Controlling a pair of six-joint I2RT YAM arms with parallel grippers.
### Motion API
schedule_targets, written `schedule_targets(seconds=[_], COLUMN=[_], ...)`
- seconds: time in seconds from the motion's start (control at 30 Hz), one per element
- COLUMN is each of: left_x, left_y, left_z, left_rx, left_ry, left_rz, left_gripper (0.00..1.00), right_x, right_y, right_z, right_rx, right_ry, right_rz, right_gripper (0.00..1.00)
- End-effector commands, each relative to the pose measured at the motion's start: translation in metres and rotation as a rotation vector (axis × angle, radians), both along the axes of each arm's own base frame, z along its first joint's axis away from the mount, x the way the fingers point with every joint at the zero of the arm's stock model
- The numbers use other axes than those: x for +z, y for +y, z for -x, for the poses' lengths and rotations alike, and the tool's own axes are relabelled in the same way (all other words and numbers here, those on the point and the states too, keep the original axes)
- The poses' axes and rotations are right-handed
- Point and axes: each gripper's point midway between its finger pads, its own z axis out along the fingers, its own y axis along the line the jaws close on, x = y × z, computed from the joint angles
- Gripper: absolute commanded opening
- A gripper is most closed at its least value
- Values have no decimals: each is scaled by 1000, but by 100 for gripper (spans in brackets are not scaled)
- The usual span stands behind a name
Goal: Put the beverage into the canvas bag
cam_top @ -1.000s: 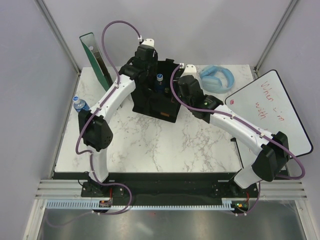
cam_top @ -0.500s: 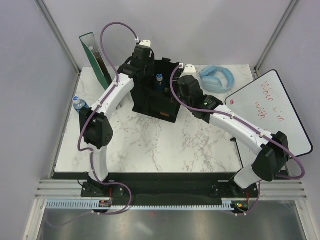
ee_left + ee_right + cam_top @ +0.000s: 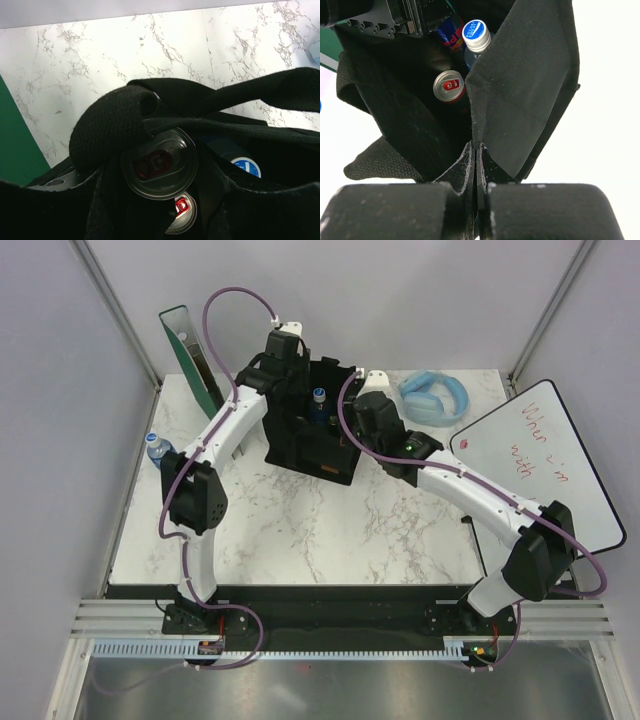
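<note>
The black canvas bag [image 3: 300, 452] stands open at the back of the table. My left gripper [image 3: 289, 388] reaches down into its mouth, its jaws closed round a beverage can [image 3: 159, 164] with a red tab. In the right wrist view that can [image 3: 450, 31] shows blue and red under the gripper. Lower in the bag stand a second can [image 3: 449, 85] and a blue-capped bottle [image 3: 474, 31]. My right gripper [image 3: 477, 150] is shut on the bag's right wall [image 3: 525, 85], holding it out. A bag handle [image 3: 112, 125] arches over the held can.
Another water bottle [image 3: 158, 448] stands at the table's left edge. Blue headphones [image 3: 435, 395] sit at the back right, with a whiteboard [image 3: 545, 460] leaning off the right side. A green panel [image 3: 190, 355] stands at the back left.
My left arm has lowered slightly over the bag with the can. The right arm and the bag stay put.
</note>
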Motion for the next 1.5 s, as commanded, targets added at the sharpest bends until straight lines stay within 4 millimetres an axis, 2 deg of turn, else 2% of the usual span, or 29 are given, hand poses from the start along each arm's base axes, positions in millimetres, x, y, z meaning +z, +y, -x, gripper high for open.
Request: schedule_targets(seconds=[0.0, 0.13, 0.3, 0.5, 0.57, 0.67, 0.73, 1.17, 1.3, 1.47], left_x=[-32, -50, -71, -77, -77, -80, -82, -96, -112, -122], left_y=[-11, -5, -8, -12, -12, -11, -9, -7, -7, -8], left_z=[6, 3, 3, 3, 3, 4, 6, 9, 10, 12], left_rx=[-68, -44, -55, -74, -75, -74, -72, -73, -71, -80], left_ry=[77, 99, 138, 151, 152, 158, 168, 209, 248, 274], left_rz=[-15, -70, -88, -84, -83, -93, -97, -120, -133, -136], left_gripper=[2, 2, 3, 15, 25, 30, 36, 41, 41, 41], right_x=[-7, -6, -7, -12, -15, -17, -17, -13, -15, -24], right_y=[0, 4, 5, 4, 5, 6, 5, 4, 7, 8], right_z=[-8, -8, -11, -13, -13, -13, -13, -15, -15, -18], right_rx=[-16, -5, -3, -9, -7, -6, -8, -7, 0, -1], right_ry=[-15, -16, -18, -13, -10, -6, -5, -16, -13, 0], right_rz=[16, 5, 14, 29, 32, 31, 29, 26, 25, 31], right_gripper=[0, 0, 0, 0, 0, 0, 0, 0, 0, 0])
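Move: Inside the canvas bag's far left part, the left hand already holds a can; the bag's middle is about 3 cm back from this hand, 4 cm right and 12 cm below. The blue-capped bottle stands roughly 7 cm right and 2 cm back, its middle 14 cm lower; a can already in the bag lies about 5 cm back, 5 cm right and 17 cm below. From the right hand, the bag's middle is some 8 cm ahead, 5 cm left and 14 cm down. Lowering the gripped can deeper into the bag, the left hand sinks about 5 cm in two stages, with a near standstill between them, its fingers tipping slightly farther down and keeping their hold. The right hand, still pinching the bag's right edge between shut fingers, follows it down by about 1.5 cm. ##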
